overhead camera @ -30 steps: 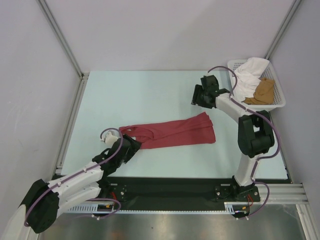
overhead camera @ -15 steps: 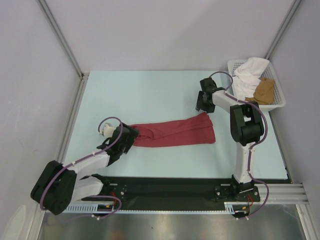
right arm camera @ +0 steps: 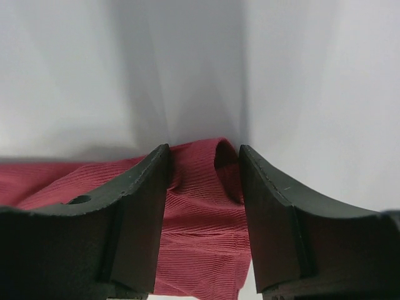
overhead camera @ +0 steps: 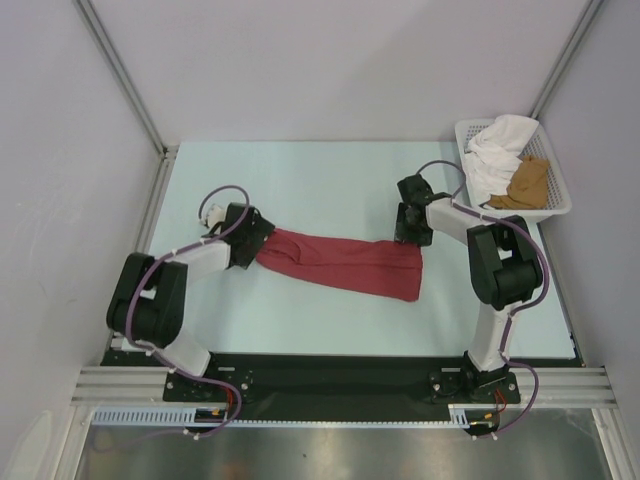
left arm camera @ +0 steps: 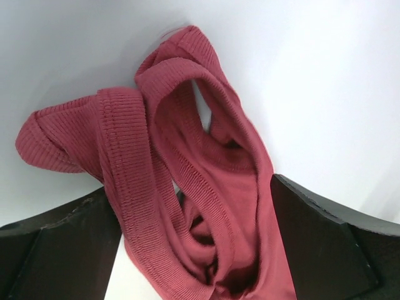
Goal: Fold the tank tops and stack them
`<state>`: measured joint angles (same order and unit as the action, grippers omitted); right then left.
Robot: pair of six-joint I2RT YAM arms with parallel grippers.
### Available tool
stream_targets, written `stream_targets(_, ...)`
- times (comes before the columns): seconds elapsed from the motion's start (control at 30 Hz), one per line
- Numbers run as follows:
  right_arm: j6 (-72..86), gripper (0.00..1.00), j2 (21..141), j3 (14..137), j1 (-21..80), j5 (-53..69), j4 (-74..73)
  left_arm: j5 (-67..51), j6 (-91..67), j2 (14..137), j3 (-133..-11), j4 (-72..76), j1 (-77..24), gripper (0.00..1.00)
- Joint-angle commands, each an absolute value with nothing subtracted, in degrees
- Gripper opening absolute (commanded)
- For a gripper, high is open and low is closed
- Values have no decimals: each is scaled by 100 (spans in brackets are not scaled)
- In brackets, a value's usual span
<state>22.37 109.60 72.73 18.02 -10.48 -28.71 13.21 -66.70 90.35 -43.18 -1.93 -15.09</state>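
The dark red tank top (overhead camera: 340, 262) lies stretched in a slanting band across the table. Its bunched straps (left arm camera: 181, 156) rest between the wide-open jaws of my left gripper (overhead camera: 255, 238) (left arm camera: 194, 244), which do not press them. At the other end my right gripper (overhead camera: 410, 232) (right arm camera: 203, 153) straddles the hem (right arm camera: 200, 237). Its jaws are partly closed with a gap, and a raised fold of cloth sits between them. The tan-brown tank top (overhead camera: 527, 183) lies crumpled in the basket at the back right.
The white mesh basket (overhead camera: 560, 205) stands in the back right corner and also holds a white cloth (overhead camera: 500, 150). Grey walls close off the left, back and right of the table. Both arm bases sit on the near rail.
My left gripper moved toward the back of the table, carrying the strap end with it, and opened wide. My right gripper came down over the hem and narrowed. The top now lies slanted.
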Motion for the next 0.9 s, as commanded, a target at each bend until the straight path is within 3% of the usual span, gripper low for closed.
stream_targets(0.0, 2198, 53, 10626, 7198, 2047, -1405, -3119, 1327, -6056, 9860, -5183, -1677, -1380, 100)
stream_targets(0.3, 2180, 54, 10583, 6988, 2548, -1249, -3489, 862, -4985, 11415, -7582, -2451, -1134, 93)
stream_targets(0.6, 2530, 54, 10274, 6653, 3936, -888, -3604, 503, -4096, 13543, -11151, -3779, -1142, 62)
stream_targets(0.87, 2830, 53, 10433, 6750, 4728, -168, -3331, -236, -4288, 14527, -12748, -2971, -1476, 61)
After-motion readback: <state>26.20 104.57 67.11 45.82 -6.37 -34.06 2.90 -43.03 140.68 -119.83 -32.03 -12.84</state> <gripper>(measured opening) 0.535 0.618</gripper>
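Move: The left end of the red tank top lies bunched between the left hand's open fingers, about 1 cm ahead, 1 cm right and 2 cm below; its right end is roughly 38 cm right and 7 cm back. The right hand has the far right corner between its fingers, about 1 cm below; the near right corner is some 15 cm back and 1 cm right of this hand, the basket about 20 cm ahead and 27 cm right. Left hand sweeps its end forward about 20 cm, fingers closing partway; right drags the other back-left about 20 cm. ##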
